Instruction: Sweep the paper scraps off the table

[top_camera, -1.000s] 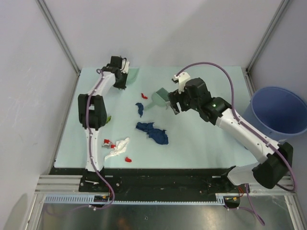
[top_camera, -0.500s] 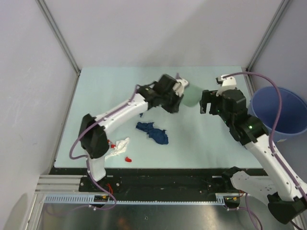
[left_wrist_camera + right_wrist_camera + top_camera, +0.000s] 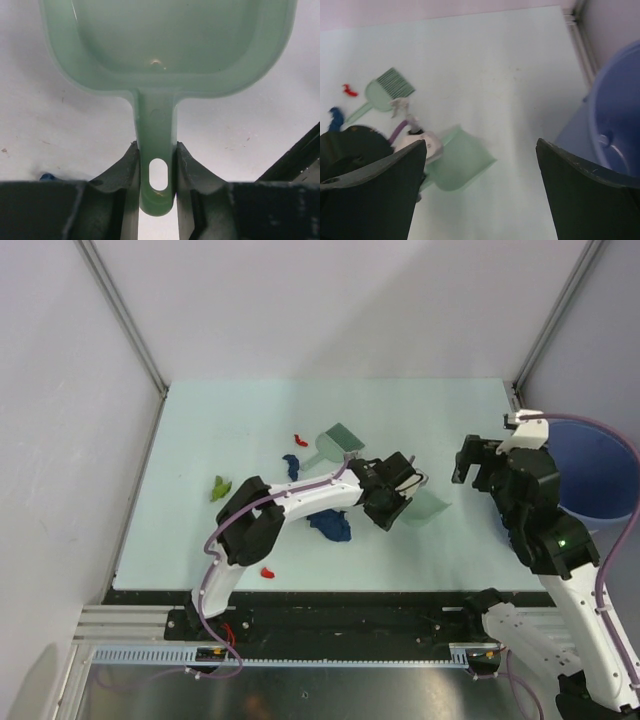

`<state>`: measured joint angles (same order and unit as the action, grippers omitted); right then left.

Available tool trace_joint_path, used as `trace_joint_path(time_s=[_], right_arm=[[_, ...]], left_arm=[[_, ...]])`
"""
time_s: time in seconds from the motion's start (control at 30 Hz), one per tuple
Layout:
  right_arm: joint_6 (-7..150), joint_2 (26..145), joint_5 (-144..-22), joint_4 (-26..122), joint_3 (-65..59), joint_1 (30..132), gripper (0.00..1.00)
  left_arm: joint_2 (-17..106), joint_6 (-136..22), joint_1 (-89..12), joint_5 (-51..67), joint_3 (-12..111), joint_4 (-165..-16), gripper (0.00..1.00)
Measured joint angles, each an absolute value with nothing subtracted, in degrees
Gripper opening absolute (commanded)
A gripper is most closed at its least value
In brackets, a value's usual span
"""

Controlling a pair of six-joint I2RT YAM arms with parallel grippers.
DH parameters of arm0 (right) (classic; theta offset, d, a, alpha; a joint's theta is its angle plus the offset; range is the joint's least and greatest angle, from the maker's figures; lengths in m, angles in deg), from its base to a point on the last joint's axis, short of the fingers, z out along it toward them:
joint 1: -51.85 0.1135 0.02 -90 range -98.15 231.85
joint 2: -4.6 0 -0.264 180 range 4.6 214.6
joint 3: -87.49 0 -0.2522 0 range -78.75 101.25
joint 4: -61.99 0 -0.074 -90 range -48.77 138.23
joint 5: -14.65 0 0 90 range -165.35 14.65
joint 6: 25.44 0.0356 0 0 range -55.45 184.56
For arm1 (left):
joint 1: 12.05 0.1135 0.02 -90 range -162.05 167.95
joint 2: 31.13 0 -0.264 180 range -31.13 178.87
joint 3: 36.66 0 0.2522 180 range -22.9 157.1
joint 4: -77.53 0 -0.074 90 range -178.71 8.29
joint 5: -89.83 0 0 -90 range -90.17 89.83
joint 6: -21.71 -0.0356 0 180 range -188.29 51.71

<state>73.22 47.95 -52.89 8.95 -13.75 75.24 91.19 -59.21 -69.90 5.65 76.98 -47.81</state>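
My left gripper (image 3: 392, 502) reaches across the middle of the table (image 3: 200, 420), shut on the handle of a pale green dustpan (image 3: 427, 506). In the left wrist view the jaws (image 3: 157, 175) pinch the handle, and the empty pan (image 3: 165, 45) lies flat ahead. Paper scraps lie to the left: a dark blue wad (image 3: 335, 527) beside the arm, a smaller blue bit (image 3: 291, 466), red pieces (image 3: 300, 440) (image 3: 267, 572) and a green one (image 3: 220, 488). My right gripper (image 3: 472, 466) hangs wide open above the table's right side, holding nothing (image 3: 480, 190).
A pale green brush (image 3: 335, 445) lies on the table behind the left arm, also visible in the right wrist view (image 3: 387, 90). A blue bucket (image 3: 590, 470) stands off the table's right edge. Grey walls close in the back and sides.
My left arm swung the dustpan from the table's back edge to the middle right. The right gripper left the brush lying on the table, pulled back toward the bucket and opened wider.
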Motion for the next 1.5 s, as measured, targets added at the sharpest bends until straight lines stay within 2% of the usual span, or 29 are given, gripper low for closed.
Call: trace_joint_path(time_s=[0.03, 0.07, 0.13, 0.2, 0.37, 0.57, 0.67, 0.7, 0.77, 1.03, 1.07, 1.1, 1.3, 1.5], right_arm=[[73.0, 47.9, -52.3, 8.9, -13.8, 74.2, 0.97], [72.8, 48.2, -51.2, 8.9, -13.7, 72.7, 0.97], [72.3, 49.1, -49.7, 8.7, -13.6, 69.1, 0.97], [72.0, 51.3, -48.7, 8.3, -12.7, 64.1, 0.98], [71.6, 60.3, -50.5, 8.1, -8.6, 49.0, 0.98], [70.7, 70.6, -56.1, 7.3, -5.8, 42.6, 0.94], [70.1, 74.1, -58.3, 7.2, -3.2, 42.2, 0.8], [69.9, 75.5, -58.8, 7.1, -1.8, 42.0, 0.67], [69.2, 78.5, -59.6, 7.0, 1.4, 41.9, 0.49], [68.4, 85.5, -62.7, 4.9, 7.4, 41.5, 0.19], [68.6, 85.5, -62.9, 4.4, 7.6, 41.4, 0.07], [68.7, 85.5, -63.1, 3.9, 7.9, 41.5, 0.01], [68.0, 85.3, -66.6, 4.0, 9.1, 41.8, 0.0], [63.7, 86.5, -74.8, 8.9, 10.8, 48.4, 0.0]], left_arm=[[91.5, -59.1, -69.9, 5.8, 77.0, -47.8, 0.59], [91.6, -59.1, -69.9, 5.8, 77.0, -47.8, 0.71], [91.6, -59.0, -69.9, 6.1, 77.0, -47.8, 0.92], [91.6, -58.8, -69.9, 6.3, 77.2, -47.8, 1.0], [90.3, -59.8, -70.0, 7.3, 78.0, -47.5, 1.0], [81.3, -65.1, -70.1, 7.6, 78.2, -47.1, 1.0], [74.4, -68.5, -69.8, 6.7, 78.2, -47.1, 1.0], [72.6, -69.2, -69.5, 6.4, 78.2, -47.1, 1.0], [68.6, -70.9, -68.7, 5.8, 78.1, -47.1, 1.0], [58.9, -74.9, -57.5, 4.0, 73.9, -46.9, 1.0], [58.0, -74.9, -55.9, 4.1, 73.3, -46.8, 1.0], [57.1, -74.9, -54.1, 4.3, 72.7, -46.5, 1.0], [52.7, -75.1, -44.2, 6.3, 70.9, -46.0, 1.0], [50.6, -76.8, -38.5, 8.6, 68.2, -46.4, 1.0]])
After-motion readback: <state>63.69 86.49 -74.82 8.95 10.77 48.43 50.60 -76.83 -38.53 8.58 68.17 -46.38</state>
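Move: The right hand, empty, open and high, has the blue bin's gripping spot, the left part of its rim, some 12 cm ahead, 14 cm to its right and 6 cm below; the dustpan lies about 4 cm ahead, 10 cm left and 30 cm down. The left hand still holds the dustpan by its handle, the dustpan's middle about 5 cm ahead and 7 cm right, just below; the large navy scrap is roughly 4 cm ahead, 16 cm left. The right fingers close on the blue bin's rim after the hand swings about 15 cm right, then forward and a little down, tipping down some 20 degrees; still pinching, it draws the bin left and forward, turning counter-clockwise. The left hand opens wide, lets go of the dustpan handle, then rises steeply and heads left and somewhat forward, its fingers tilting up. ##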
